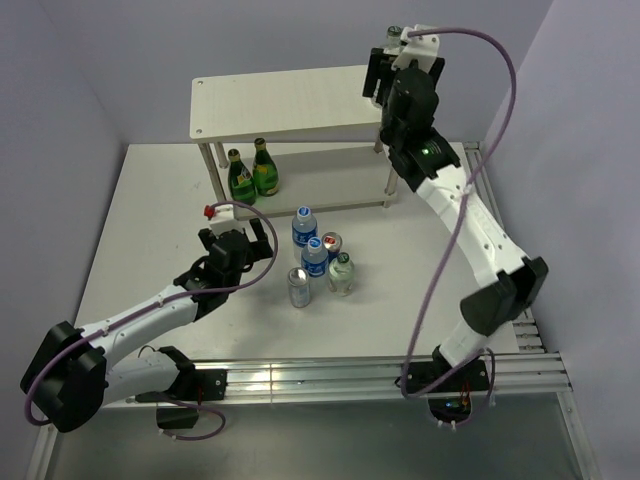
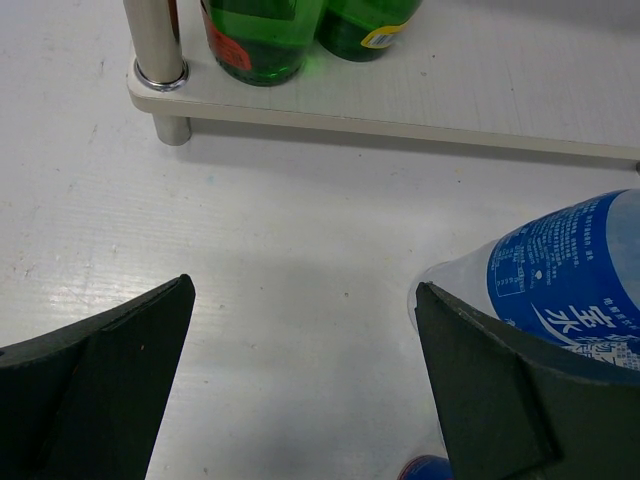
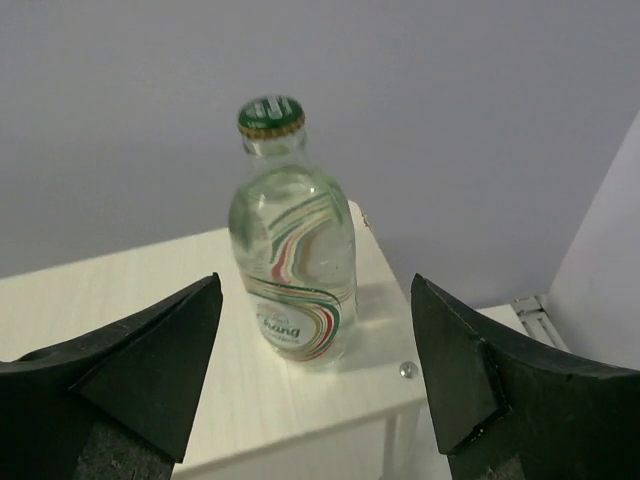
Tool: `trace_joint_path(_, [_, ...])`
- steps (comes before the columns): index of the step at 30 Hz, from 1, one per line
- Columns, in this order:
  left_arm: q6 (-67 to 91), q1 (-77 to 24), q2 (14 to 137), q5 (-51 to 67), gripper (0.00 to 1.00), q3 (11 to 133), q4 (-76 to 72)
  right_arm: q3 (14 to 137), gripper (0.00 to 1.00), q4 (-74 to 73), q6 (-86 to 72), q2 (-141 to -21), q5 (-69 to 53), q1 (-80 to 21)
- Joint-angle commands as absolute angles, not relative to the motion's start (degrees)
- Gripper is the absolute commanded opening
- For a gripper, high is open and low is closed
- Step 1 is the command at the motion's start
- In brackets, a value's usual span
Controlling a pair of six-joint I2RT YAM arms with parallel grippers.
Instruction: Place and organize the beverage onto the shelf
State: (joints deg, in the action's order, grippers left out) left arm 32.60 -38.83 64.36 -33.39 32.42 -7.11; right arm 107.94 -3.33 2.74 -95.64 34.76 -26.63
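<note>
The shelf (image 1: 280, 105) stands at the back of the table. A clear glass bottle (image 3: 295, 270) with a green cap stands upright on the right end of its top board (image 3: 120, 330). My right gripper (image 3: 316, 280) is open, its fingers just short of that bottle and neither touching it. In the top view the right gripper (image 1: 385, 62) sits at the shelf's top right corner. Two green bottles (image 1: 252, 174) stand on the lower tier. My left gripper (image 2: 304, 285) is open and empty above the table, with a blue-labelled water bottle (image 2: 560, 280) just past its right finger.
A cluster of drinks stands mid-table: two water bottles (image 1: 309, 243), two cans (image 1: 298, 287), and a small clear bottle (image 1: 341, 273). The left gripper (image 1: 264, 243) is just left of them. A shelf leg (image 2: 155, 40) and the lower board's edge (image 2: 450, 110) lie ahead of it.
</note>
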Motion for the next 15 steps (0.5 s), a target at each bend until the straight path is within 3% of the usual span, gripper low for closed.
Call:
trace_joint_path(1, [32.34, -38.67, 63.11, -34.28, 0.99, 32.96, -9.32, 104.34, 0.83, 5.63, 4.75, -86.32, 40.68, -29.26])
trace_joint_path(9, [31.91, -38.76, 60.21, -34.54, 0.99, 31.91, -8.88, 92.30, 0.82, -0.95, -1.56, -73.68, 44.30, -32.78])
trace_joint_path(15, [31.99, -38.58, 59.85, -34.10, 0.99, 31.82, -8.61, 65.87, 0.79, -3.26, -16.68, -59.34, 40.61, -40.85])
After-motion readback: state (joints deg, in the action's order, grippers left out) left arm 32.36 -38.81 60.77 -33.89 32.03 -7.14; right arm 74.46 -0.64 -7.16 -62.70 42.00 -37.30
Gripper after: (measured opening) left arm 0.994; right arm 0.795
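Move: Behind and far below the right hand, some 26 cm back, 10 cm left and 40 cm down, stands the clear bottle still on the table. The red-topped can is about 7 cm beyond it and 2 cm farther left, and the nearer blue-label bottle 3 cm beyond and 6 cm left of it. The bottle just set on the shelf top is 6 cm straight ahead of the right hand. From the left hand, the table's clear bottle lies 8 cm back, 23 cm right, 6 cm down. Backing quickly away from the bottle on the shelf top, the right hand draws about 15 cm towards its base with empty fingers still wide open. On the way it climbs roughly 6 cm, then sinks 8 or 9 cm, coming out in front of the shelf, while it rolls about 10 degrees, left side rising. ##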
